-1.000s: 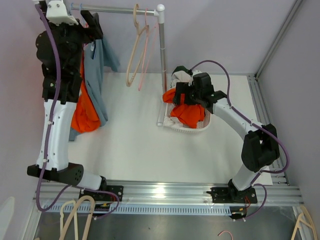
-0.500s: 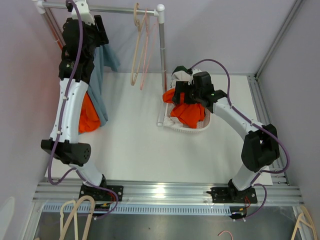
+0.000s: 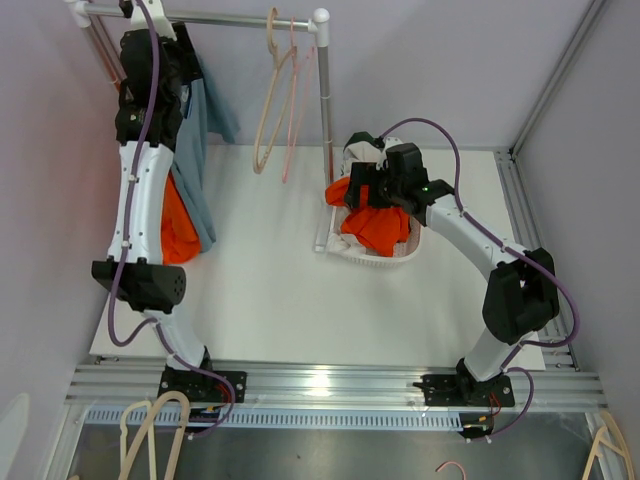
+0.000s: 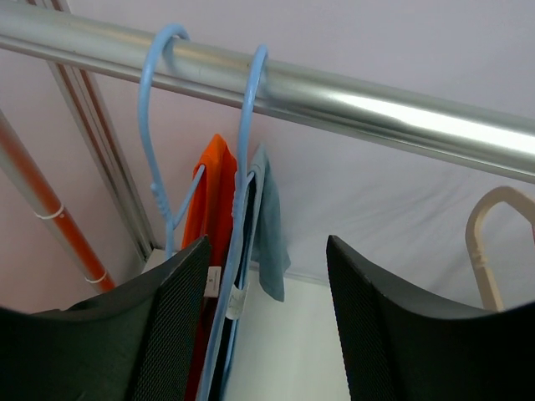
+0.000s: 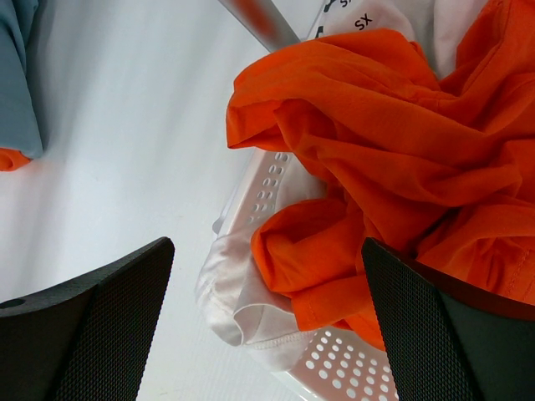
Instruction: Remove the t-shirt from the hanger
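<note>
A grey-blue t-shirt (image 3: 197,150) and an orange t-shirt (image 3: 180,232) hang on blue hangers (image 4: 242,142) from the metal rail (image 4: 334,92) at the back left. My left gripper (image 3: 165,55) is open and raised just below the rail. In the left wrist view the gripper (image 4: 267,322) has the blue hangers and the shirt collars by its left finger, with part of them between the jaws. My right gripper (image 3: 372,190) is open and empty above the white basket (image 3: 390,262), with orange and white shirts (image 5: 376,150) below it.
Two empty beige and pink hangers (image 3: 277,90) hang on the rail right of the shirts. The rack's right post (image 3: 324,130) stands beside the basket. Spare hangers (image 3: 150,435) lie below the table's front rail.
My left arm has swung down, bringing its gripper close under the rail by the hanging shirts. The empty hangers sway slightly. The right arm has not moved.
</note>
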You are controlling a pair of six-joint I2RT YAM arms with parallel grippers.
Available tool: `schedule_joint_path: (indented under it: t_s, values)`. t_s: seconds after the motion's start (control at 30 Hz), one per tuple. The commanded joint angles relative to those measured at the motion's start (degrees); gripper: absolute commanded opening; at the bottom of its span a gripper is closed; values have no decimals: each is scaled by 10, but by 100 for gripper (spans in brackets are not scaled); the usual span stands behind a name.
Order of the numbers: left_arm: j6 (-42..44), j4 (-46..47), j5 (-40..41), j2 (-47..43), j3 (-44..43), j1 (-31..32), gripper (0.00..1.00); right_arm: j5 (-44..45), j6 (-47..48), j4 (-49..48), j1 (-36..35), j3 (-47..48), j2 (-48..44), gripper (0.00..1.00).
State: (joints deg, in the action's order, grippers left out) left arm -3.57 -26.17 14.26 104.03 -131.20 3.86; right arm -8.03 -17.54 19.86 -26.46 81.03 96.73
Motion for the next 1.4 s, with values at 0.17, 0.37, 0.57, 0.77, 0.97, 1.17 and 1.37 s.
schedule_joint_path:
  t_s: [0.17,0.37,0.57,0.77,0.97,1.17,1.37]
  values:
    - [-30,-2,-39,39,-42,-20,54,-3,1,4,-3,20,-3,100]
    - [-38,-8,-40,60,-58,-27,40,-7,2,4,-3,25,2,99]
    - [-51,4,-42,65,-57,-28,9,-6,4,7,-3,25,3,99]
    - [-49,42,-112,47,-63,-28,1,-5,7,9,-3,25,2,99]
    - [-52,76,-166,6,-60,-27,1,-4,8,9,-5,23,0,100]
    - [-48,94,-165,-40,-42,-22,1,1,9,8,-6,21,-7,99]
    - [-42,118,-172,-99,23,-13,1,2,8,11,-9,21,-14,100]
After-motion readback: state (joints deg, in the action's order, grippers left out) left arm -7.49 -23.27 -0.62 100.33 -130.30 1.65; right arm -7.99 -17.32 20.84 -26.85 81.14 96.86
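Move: The neck of the right-hand blue hanger is about 4 cm ahead of the left hand, 1 cm left and 4 cm lower, its grey t-shirt hanging some 25 cm below the hand. The other blue hanger, with the orange shirt, is roughly 6 cm left and 5 cm ahead; the wooden hanger is some 18 cm right and 4 cm ahead. From the right hand, the neck lies about 41 cm left, 15 cm ahead and 27 cm higher. Left hand dips 5 cm forward-down, pinches the blue hanger's neck, then raises it 8 cm while drawing back. ##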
